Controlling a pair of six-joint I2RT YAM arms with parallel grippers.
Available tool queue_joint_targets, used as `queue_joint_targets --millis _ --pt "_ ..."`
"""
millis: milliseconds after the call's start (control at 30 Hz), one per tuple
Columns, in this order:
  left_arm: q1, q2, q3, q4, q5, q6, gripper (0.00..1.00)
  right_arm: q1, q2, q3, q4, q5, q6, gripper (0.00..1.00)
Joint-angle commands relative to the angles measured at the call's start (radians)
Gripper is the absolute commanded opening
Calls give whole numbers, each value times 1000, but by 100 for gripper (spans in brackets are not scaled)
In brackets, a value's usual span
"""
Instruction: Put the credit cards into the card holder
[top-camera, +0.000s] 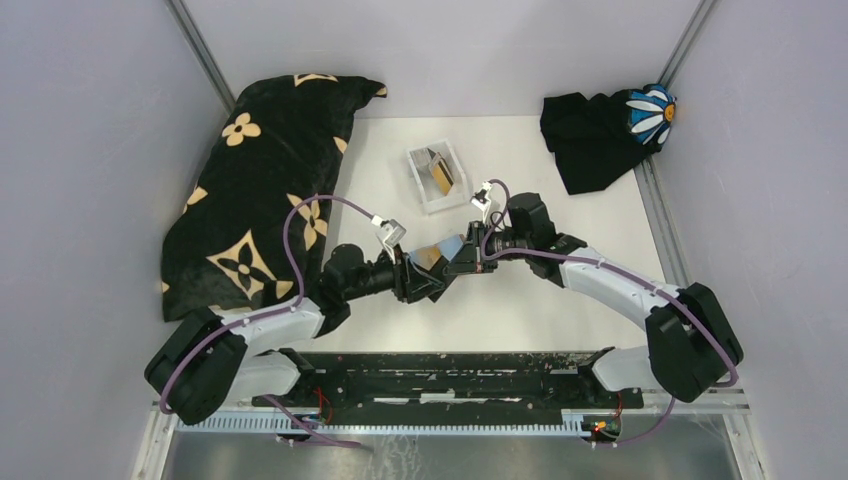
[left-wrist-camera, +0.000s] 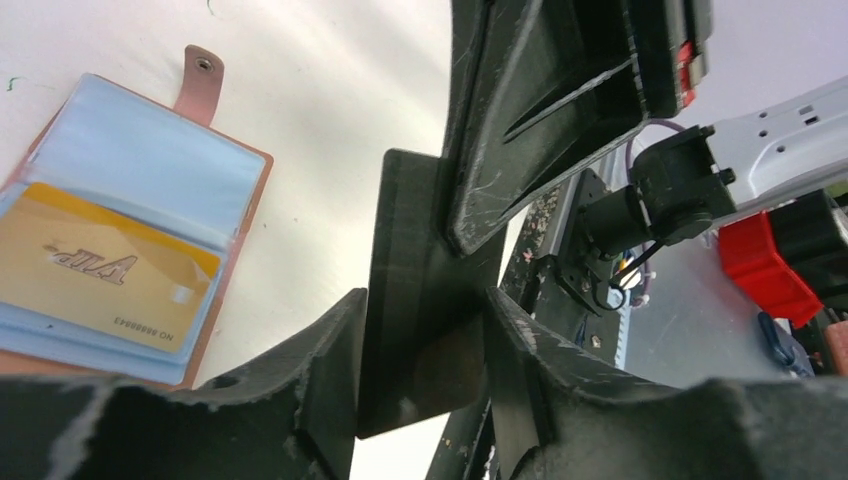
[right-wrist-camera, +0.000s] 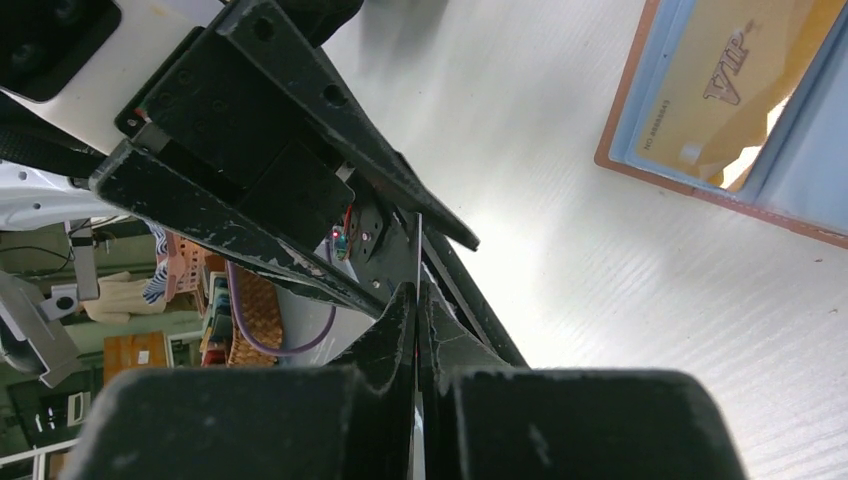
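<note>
The tan card holder (left-wrist-camera: 232, 250) lies open on the white table, and a gold credit card (left-wrist-camera: 100, 270) sits in one of its clear slots. The right wrist view shows the holder (right-wrist-camera: 700, 192) and the gold card (right-wrist-camera: 715, 90) at the upper right. Both grippers meet well above the table beside it. My right gripper (right-wrist-camera: 417, 292) is shut on a dark credit card (left-wrist-camera: 420, 250), which looks like a thin edge-on line from that wrist. My left gripper (left-wrist-camera: 425, 300) spans the same card's width, and both fingers touch its edges. From above, the two grippers (top-camera: 445, 265) partly cover the holder (top-camera: 432, 256).
A small white tray (top-camera: 420, 185) with more cards in it stands just behind the grippers. A black flower-patterned cushion (top-camera: 260, 190) fills the left side. A black cloth with a daisy (top-camera: 600, 135) lies at the back right. Walls close in on both sides.
</note>
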Motion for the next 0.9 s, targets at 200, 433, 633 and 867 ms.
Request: queue_joint_targets --millis 200,433,633,867 --pt "31 4 9 157 89 -51 27 -25 42 -20 117 -57 27 1" --pt "57 47 -18 225 100 -82 3 -31 72 -35 165 -60 45 1" --pt "68 90 -57 268 -32 -147 3 -35 63 -18 102 56 3 36" --pt "66 160 -105 338 -314 -308 3 -36 49 23 40 255 -67 49"
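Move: The black credit card sticks out of the right fingers and already hangs between the left hand's open fingers; its middle is about 3 cm to the right of the left hand and 1 cm forward, level in height. From the right hand the card is 3 cm left, 2 cm back and 1 cm lower. The open card holder lies roughly 9 cm ahead of the left hand, 4 cm right and 10 cm below, with the gold card in it about 5 cm left of the holder's middle. The left hand shuts its half-open fingers on the black card while nearly in place, pinching it by its left part, and only then do the right fingers, still holding at first, open about halfway and let go. With the card now its own, the left hand goes some 3 cm forward, sinking and drawing left about 2 cm each and turning roughly 10 degrees counter-clockwise, as the emptied right hand sinks about 3.5 cm and moves 3 cm forward, turning slightly clockwise. ##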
